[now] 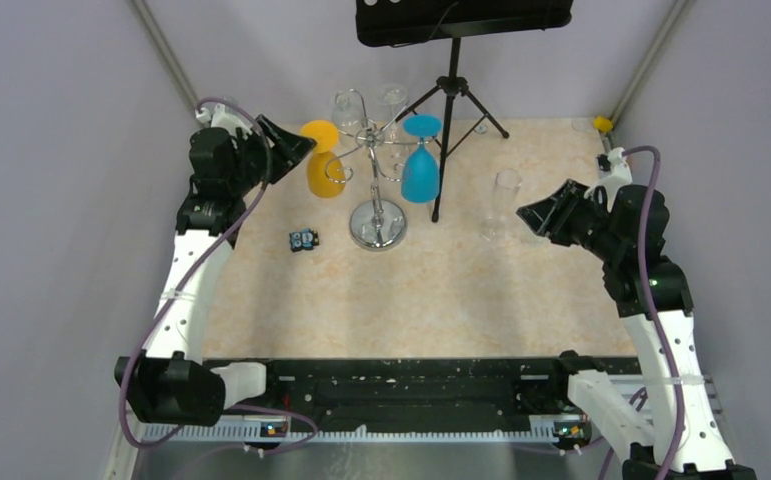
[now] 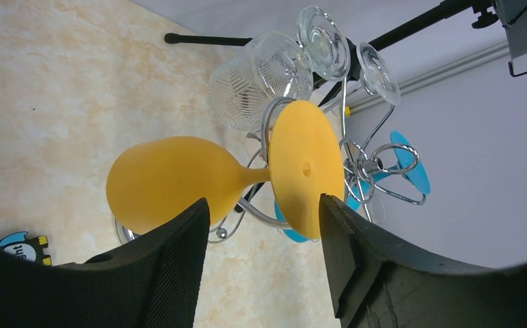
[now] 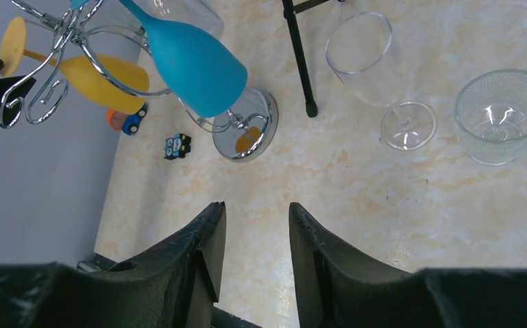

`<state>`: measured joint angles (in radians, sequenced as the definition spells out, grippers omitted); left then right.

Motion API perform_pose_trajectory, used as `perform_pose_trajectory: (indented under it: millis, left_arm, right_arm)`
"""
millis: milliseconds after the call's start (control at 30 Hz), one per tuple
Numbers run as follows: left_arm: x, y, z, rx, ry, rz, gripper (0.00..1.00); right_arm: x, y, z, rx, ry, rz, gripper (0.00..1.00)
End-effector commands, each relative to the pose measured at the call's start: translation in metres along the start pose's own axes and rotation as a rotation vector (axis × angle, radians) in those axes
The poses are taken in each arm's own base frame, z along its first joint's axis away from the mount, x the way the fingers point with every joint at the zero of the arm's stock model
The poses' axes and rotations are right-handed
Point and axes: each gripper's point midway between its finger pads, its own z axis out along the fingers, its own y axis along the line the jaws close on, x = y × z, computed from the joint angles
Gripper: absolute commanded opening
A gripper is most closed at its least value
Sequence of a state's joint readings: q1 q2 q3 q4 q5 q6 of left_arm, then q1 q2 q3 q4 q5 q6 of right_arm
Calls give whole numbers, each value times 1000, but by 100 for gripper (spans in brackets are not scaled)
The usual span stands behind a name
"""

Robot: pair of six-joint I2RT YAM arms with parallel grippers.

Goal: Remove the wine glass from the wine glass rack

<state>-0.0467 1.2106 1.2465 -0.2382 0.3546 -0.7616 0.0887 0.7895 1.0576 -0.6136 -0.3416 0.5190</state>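
The chrome wine glass rack [image 1: 376, 150] stands at the back of the table on a round base [image 1: 378, 223]. An orange wine glass [image 1: 323, 160] hangs upside down from its left hook. A blue wine glass [image 1: 421, 165] hangs on the right, and clear glasses [image 1: 349, 105] hang behind. My left gripper [image 1: 286, 150] is open right beside the orange glass. In the left wrist view my left gripper [image 2: 264, 205] flanks the orange stem [image 2: 253, 176] just short of it, between bowl [image 2: 165, 181] and foot [image 2: 305, 167]. My right gripper [image 3: 255, 208] is open with nothing in it.
A black tripod stand [image 1: 451, 100] stands right behind the rack. A clear wine glass [image 1: 502, 205] stands on the table near my right gripper [image 1: 546, 215], with a clear glass bowl [image 3: 503, 116] beside it. A small blue toy [image 1: 304, 239] lies left of the rack base.
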Motion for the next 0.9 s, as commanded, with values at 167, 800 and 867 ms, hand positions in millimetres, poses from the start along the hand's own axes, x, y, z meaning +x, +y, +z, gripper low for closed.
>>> perform_pose_trajectory:
  millis: [167,800,867]
  left_arm:
    - [-8,-6,7,47,-16,-32,41]
    - [-37,-54,-11,182,-77,-223,0]
    - [-40,-58,-9,201,-79,-254,0]
  right_arm:
    - [-5,8,-5,-43,-42,7,40]
    - [-7,9,-7,-44,-59,14,38]
    - [-7,9,-7,-44,-61,18,38]
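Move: The yellow wine glass hangs foot-up on the rack. Its middle is about 4 cm ahead of the left hand, 4 cm to the right and 6 cm below, with the foot's rim almost between the open fingers. The rack hub is 3 cm ahead and some 12 cm right; the nearest clear glass hangs about 8 cm ahead, 8 cm right and 6 cm below. From the right hand, the yellow glass is roughly 16 cm ahead, 38 cm left and slightly below. Easing barely a centimetre forward, down and right onto the near rim of the yellow glass's foot, the left hand then turns upward, rising about 3 cm and drawing back slightly. As it starts up, the fingers close fully, one above and one below, pinching the foot's edge. The wrist rolls about 10 degrees, its left side dipping. ##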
